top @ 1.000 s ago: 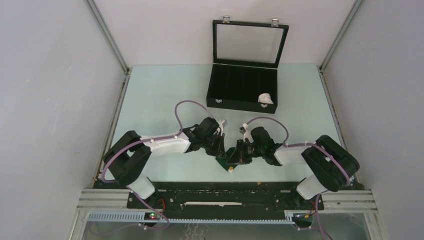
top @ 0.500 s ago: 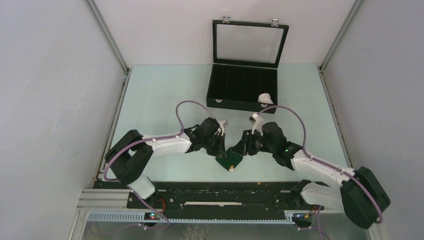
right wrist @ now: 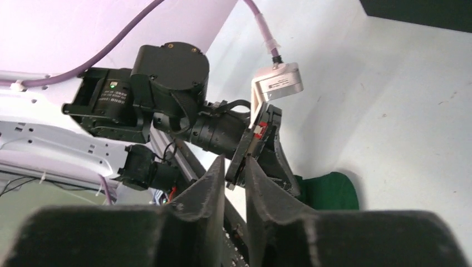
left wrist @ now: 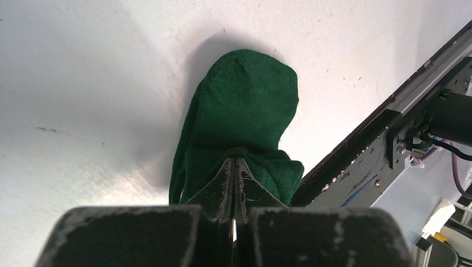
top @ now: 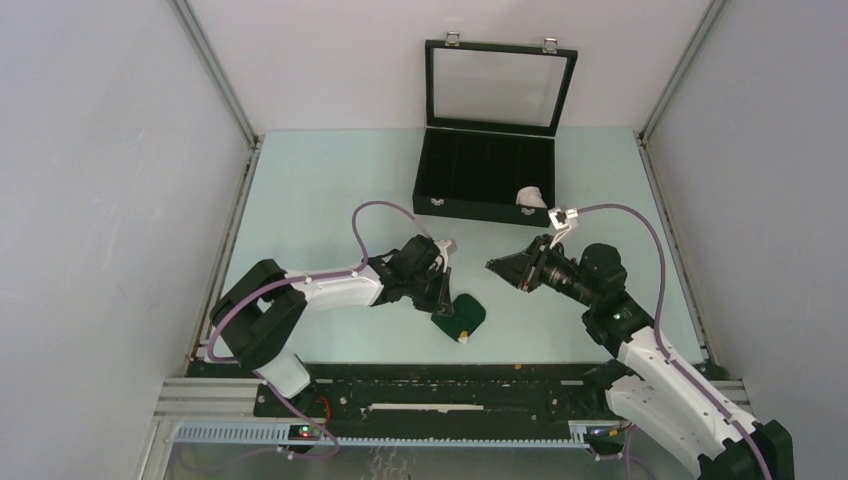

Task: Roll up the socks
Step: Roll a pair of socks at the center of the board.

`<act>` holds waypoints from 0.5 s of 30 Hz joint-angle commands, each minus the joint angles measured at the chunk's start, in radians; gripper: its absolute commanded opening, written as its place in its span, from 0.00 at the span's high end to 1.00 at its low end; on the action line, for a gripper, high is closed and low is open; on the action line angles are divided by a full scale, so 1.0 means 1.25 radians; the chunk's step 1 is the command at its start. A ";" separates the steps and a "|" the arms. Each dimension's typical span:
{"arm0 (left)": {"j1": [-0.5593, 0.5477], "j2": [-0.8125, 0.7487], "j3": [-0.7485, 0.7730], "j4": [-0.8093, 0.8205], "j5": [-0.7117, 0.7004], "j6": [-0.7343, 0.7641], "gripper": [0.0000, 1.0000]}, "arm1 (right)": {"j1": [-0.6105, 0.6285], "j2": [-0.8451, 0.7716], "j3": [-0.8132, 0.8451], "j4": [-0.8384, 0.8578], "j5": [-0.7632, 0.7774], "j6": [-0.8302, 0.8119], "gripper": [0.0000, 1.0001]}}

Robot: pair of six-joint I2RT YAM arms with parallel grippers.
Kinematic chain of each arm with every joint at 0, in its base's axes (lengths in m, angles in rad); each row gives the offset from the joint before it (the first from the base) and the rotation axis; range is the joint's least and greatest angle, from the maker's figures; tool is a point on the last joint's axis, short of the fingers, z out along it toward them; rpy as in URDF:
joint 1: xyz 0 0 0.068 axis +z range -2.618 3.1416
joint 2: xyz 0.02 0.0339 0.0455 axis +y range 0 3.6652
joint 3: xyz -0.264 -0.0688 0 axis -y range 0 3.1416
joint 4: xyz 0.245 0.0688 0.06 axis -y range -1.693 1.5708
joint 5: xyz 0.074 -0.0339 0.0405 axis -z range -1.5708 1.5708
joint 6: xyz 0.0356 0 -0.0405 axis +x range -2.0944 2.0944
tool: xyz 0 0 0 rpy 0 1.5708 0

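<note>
The dark green sock (top: 464, 314) lies folded on the pale table near the front edge, its white-orange end (top: 463, 336) toward the rail. My left gripper (top: 441, 302) is shut on the sock's left fold. In the left wrist view its tips (left wrist: 234, 161) meet at the bunched near fold of the green sock (left wrist: 239, 105). My right gripper (top: 495, 267) hovers to the right of the sock and apart from it. Its jaws (right wrist: 235, 164) stand slightly open with nothing between them, and the green sock (right wrist: 329, 192) shows beyond. The white sock (top: 531, 196) sits bundled in the black case.
The black case (top: 470, 176) stands open at the back of the table, its glass lid (top: 500, 85) raised against the wall. A black rail (top: 450, 385) runs along the table's front edge, close to the sock. Grey walls close both sides.
My right gripper let go of the sock, drew back up and to the right, and its arm swung outward. The left gripper stayed at the sock's left fold.
</note>
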 commanded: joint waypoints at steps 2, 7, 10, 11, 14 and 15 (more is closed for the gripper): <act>-0.011 0.015 -0.009 -0.056 -0.033 0.026 1.00 | 0.010 -0.013 0.000 -0.015 -0.052 -0.031 0.69; -0.011 0.017 -0.010 -0.055 -0.034 0.025 1.00 | 0.137 -0.029 0.000 -0.107 0.087 -0.160 0.42; -0.011 0.025 -0.007 -0.055 -0.030 0.026 1.00 | 0.248 -0.033 0.000 -0.154 0.238 -0.243 0.35; -0.011 0.026 -0.006 -0.056 -0.029 0.026 1.00 | 0.289 -0.028 0.000 -0.161 0.281 -0.270 0.34; -0.010 0.033 -0.005 -0.056 -0.032 0.027 1.00 | 0.392 0.003 0.000 -0.167 0.405 -0.340 0.33; -0.010 0.035 -0.004 -0.055 -0.033 0.026 1.00 | 0.415 0.018 0.000 -0.167 0.424 -0.361 0.33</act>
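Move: The half-rolled green sock lies about 10 cm left of the right hand, some 5 cm back and 19 cm below. The left gripper's shut fingertips, on the sock, are roughly 12 cm left, 3 cm back and 18 cm down from the right hand; the black box is about 28 cm ahead, 3 cm left and 17 cm below. From the left hand, the sock's middle is about 3 cm right, 1 cm back and 1 cm below. Opening, the right hand swings some 8 cm back, down and left towards the green sock; left fingers hold it. ##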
